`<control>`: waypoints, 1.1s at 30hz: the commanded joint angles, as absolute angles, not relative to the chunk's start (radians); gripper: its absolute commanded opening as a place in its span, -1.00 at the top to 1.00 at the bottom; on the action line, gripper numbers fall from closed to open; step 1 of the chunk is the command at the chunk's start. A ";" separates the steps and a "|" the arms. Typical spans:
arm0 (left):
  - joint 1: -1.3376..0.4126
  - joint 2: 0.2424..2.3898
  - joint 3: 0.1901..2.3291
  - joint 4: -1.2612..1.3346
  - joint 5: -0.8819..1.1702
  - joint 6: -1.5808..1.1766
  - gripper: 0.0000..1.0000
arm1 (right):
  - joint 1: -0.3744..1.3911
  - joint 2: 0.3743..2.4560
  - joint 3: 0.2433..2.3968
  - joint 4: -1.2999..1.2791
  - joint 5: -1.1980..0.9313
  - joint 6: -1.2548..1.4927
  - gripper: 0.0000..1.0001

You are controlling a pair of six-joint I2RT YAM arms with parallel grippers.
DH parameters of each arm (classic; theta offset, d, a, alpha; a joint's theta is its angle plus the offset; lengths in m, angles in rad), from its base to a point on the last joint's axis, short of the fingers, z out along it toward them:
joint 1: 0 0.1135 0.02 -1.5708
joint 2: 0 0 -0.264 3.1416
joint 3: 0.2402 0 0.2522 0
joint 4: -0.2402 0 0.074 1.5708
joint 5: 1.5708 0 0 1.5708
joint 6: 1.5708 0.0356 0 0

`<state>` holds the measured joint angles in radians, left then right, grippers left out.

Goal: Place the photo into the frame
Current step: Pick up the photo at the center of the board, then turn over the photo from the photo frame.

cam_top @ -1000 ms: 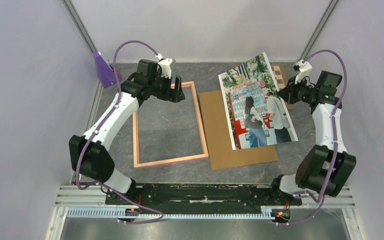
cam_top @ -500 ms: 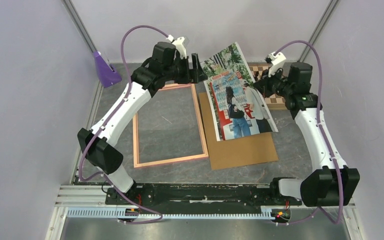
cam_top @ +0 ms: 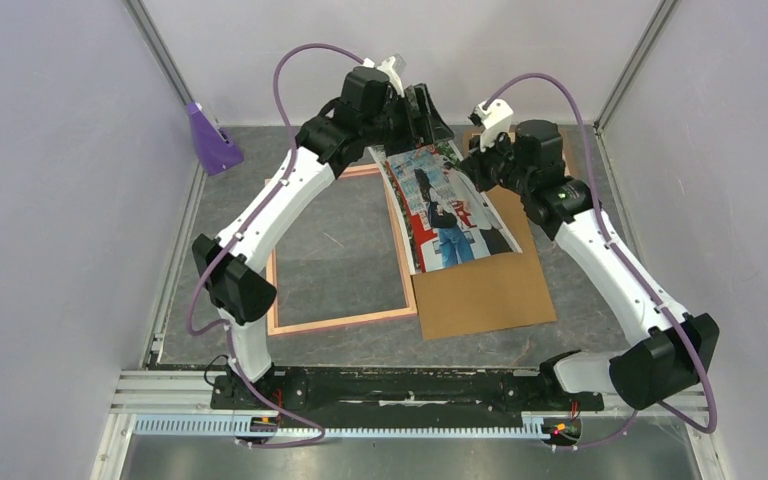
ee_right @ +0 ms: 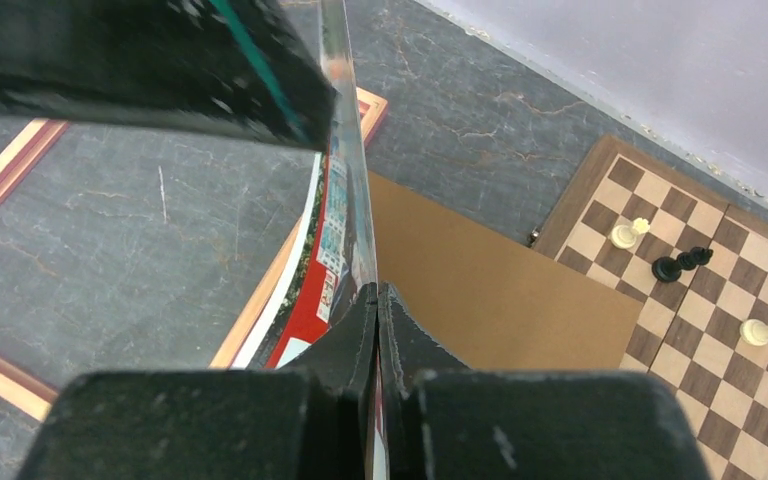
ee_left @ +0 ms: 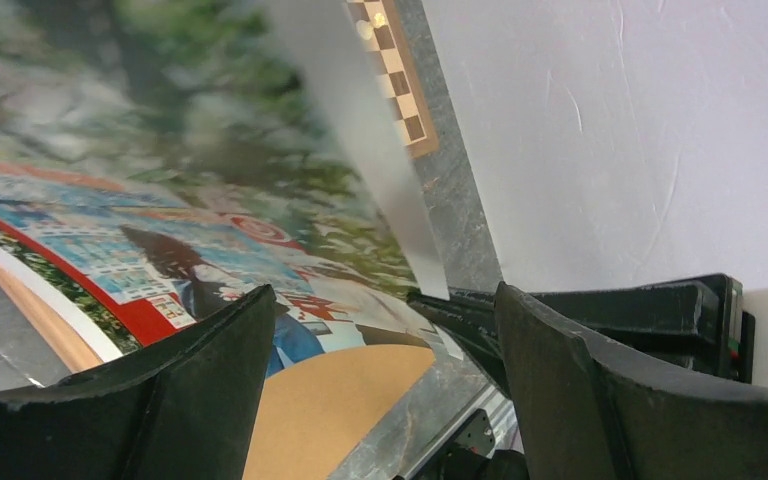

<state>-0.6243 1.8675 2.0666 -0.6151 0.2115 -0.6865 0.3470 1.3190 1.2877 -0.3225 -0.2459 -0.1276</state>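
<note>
The photo (cam_top: 447, 212), a colour print of a woman at a red vending machine, hangs tilted and bowed over the frame's right rail and the brown board. My right gripper (cam_top: 477, 166) is shut on its right edge; the right wrist view shows the print (ee_right: 332, 235) edge-on, pinched between the closed fingers of that gripper (ee_right: 377, 292). My left gripper (cam_top: 430, 114) is raised at the photo's far top edge, jaws wide apart. In the left wrist view the print (ee_left: 160, 190) fills the space beyond this open gripper (ee_left: 385, 300). The pink frame (cam_top: 273, 288) lies flat on the table, left of the photo.
A brown backing board (cam_top: 485, 290) lies right of the frame, partly under the photo. A chessboard (ee_right: 700, 255) with a few pieces sits at the back right. A purple object (cam_top: 210, 140) stands in the back left corner. Walls close in on both sides.
My right gripper has carried the photo leftward and up, from over the board towards the frame. My left arm swung up and right from the frame's far rail to the photo's top edge.
</note>
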 commanded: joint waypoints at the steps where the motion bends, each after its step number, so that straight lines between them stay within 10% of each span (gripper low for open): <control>1: -0.635 1.897 2.139 -0.618 0.204 -0.769 -0.73 | 0.397 1.340 1.343 -0.284 -0.129 -0.135 1.00; 33: -0.656 1.957 2.063 -0.599 0.222 -0.832 0.04 | 0.563 1.311 1.324 -0.282 0.064 -0.140 1.00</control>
<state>-0.6487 1.9545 2.0583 -0.6338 0.2142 -0.7963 0.5514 1.3449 1.3014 -0.3164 0.0525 -0.1474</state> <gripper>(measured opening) 0.510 0.006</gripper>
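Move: The photo's raised far edge is already pinched between the shut right fingers, with its near end trailing back and down. From the open left hand, that held edge lies about 6 cm right, 1 cm back and 5 cm lower. The frame's middle is some 17 cm left and 11 cm back of the left hand, the brown board's about 10 cm right and 12 cm back, both roughly 25 cm below. Left hand sinks 5 cm, tipping down, jaws half-closing around the photo's edge; right, still pinching it, shifts 3 cm left. ##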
